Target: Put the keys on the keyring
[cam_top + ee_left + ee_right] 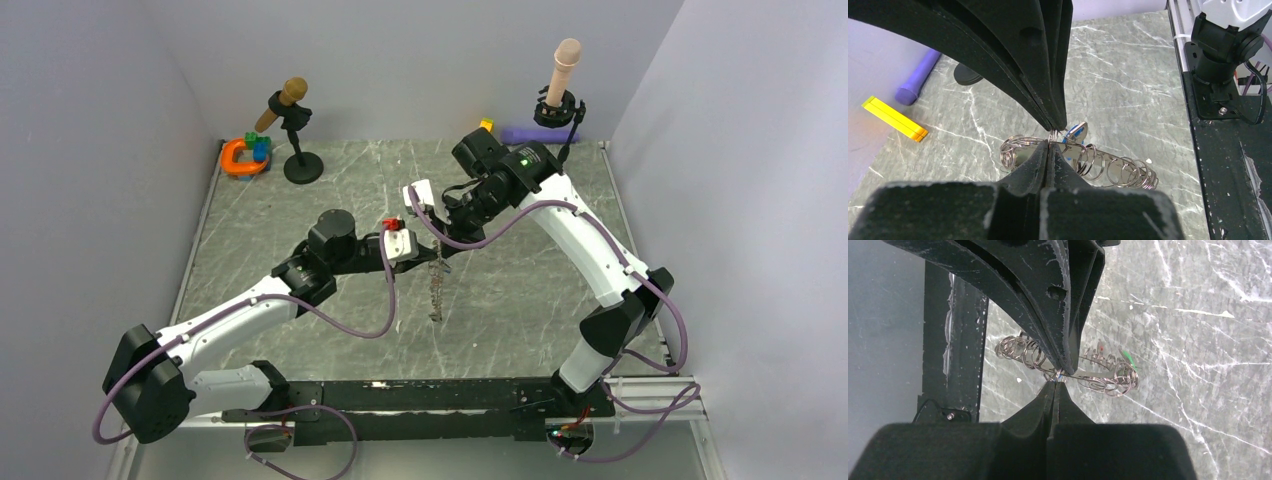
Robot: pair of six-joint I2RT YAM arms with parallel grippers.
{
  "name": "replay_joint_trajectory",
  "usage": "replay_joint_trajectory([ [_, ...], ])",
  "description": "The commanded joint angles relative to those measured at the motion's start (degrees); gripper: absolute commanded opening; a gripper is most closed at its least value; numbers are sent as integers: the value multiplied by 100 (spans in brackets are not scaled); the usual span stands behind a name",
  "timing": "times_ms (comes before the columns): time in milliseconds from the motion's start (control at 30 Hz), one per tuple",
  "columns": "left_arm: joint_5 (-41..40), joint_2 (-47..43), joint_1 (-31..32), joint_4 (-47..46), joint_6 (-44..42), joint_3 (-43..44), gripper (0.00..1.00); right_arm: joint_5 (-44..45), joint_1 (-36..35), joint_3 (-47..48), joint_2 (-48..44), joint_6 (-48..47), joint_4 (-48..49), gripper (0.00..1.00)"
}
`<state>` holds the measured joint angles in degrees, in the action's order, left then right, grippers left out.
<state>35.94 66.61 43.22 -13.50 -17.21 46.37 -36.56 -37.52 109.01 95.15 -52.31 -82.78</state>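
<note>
The keyring (436, 290) hangs in a limp grey strand over the middle of the table, held up between both arms. In the left wrist view my left gripper (1049, 144) is shut on a small loop at the keyring's (1118, 172) rim, and the tip of the other gripper meets it from above. A blue key (1078, 131) hangs right beside that spot. In the right wrist view my right gripper (1055, 382) is shut on the same part of the keyring (1108, 380). A green key (1128, 358) and a red key (1101, 347) sit on the far loops.
A yellow block (895, 118) and a purple cylinder (918, 80) lie by the back wall. An orange C-shaped toy (240, 158) and a microphone stand (300, 150) stand at the back left, and a peg stand (560, 90) at the back right. A black rail (420, 400) runs along the near edge.
</note>
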Motion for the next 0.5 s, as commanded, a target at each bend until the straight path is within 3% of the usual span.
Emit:
replay_joint_trajectory([
  [0, 210, -83, 30, -543, 279, 72, 0, -192, 42, 90, -202, 108, 146, 0],
  [200, -310, -433, 20, -1683, 1016, -574, 0, -462, 205, 116, -282, 179, 236, 31],
  [300, -478, -482, 16, -2089, 1396, -719, 0, -635, 298, 160, -326, 187, 299, 38],
  [467, -1105, -595, 6, -3813, 2470, -1388, 0, -1120, 524, 243, -499, 2, 494, 41],
])
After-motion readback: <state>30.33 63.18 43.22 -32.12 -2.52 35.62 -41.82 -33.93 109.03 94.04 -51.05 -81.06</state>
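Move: The keyring hangs between the two hands, both shut on the small loops at its top edge. Its middle lies about 5 cm below and 3 cm back from each hand point, in line sideways. The blue key tag hangs just on the robot's right side of the keyring, roughly 1 cm back, 1 cm right and 3 cm below the right hand. A green tag sits at the keyring's far side, some 5 cm ahead of that hand, 1 cm left and 5 cm below. The keyring's loops stay pinched in the left fingers while the right fingers open to nearly half and come free of them, the right hand lifting about 1.5 cm and easing slightly forward, away from the keyring. The left hand keeps shut, draws the keyring about 1 cm to the left and tips its fingertips upward some 10 degrees. ##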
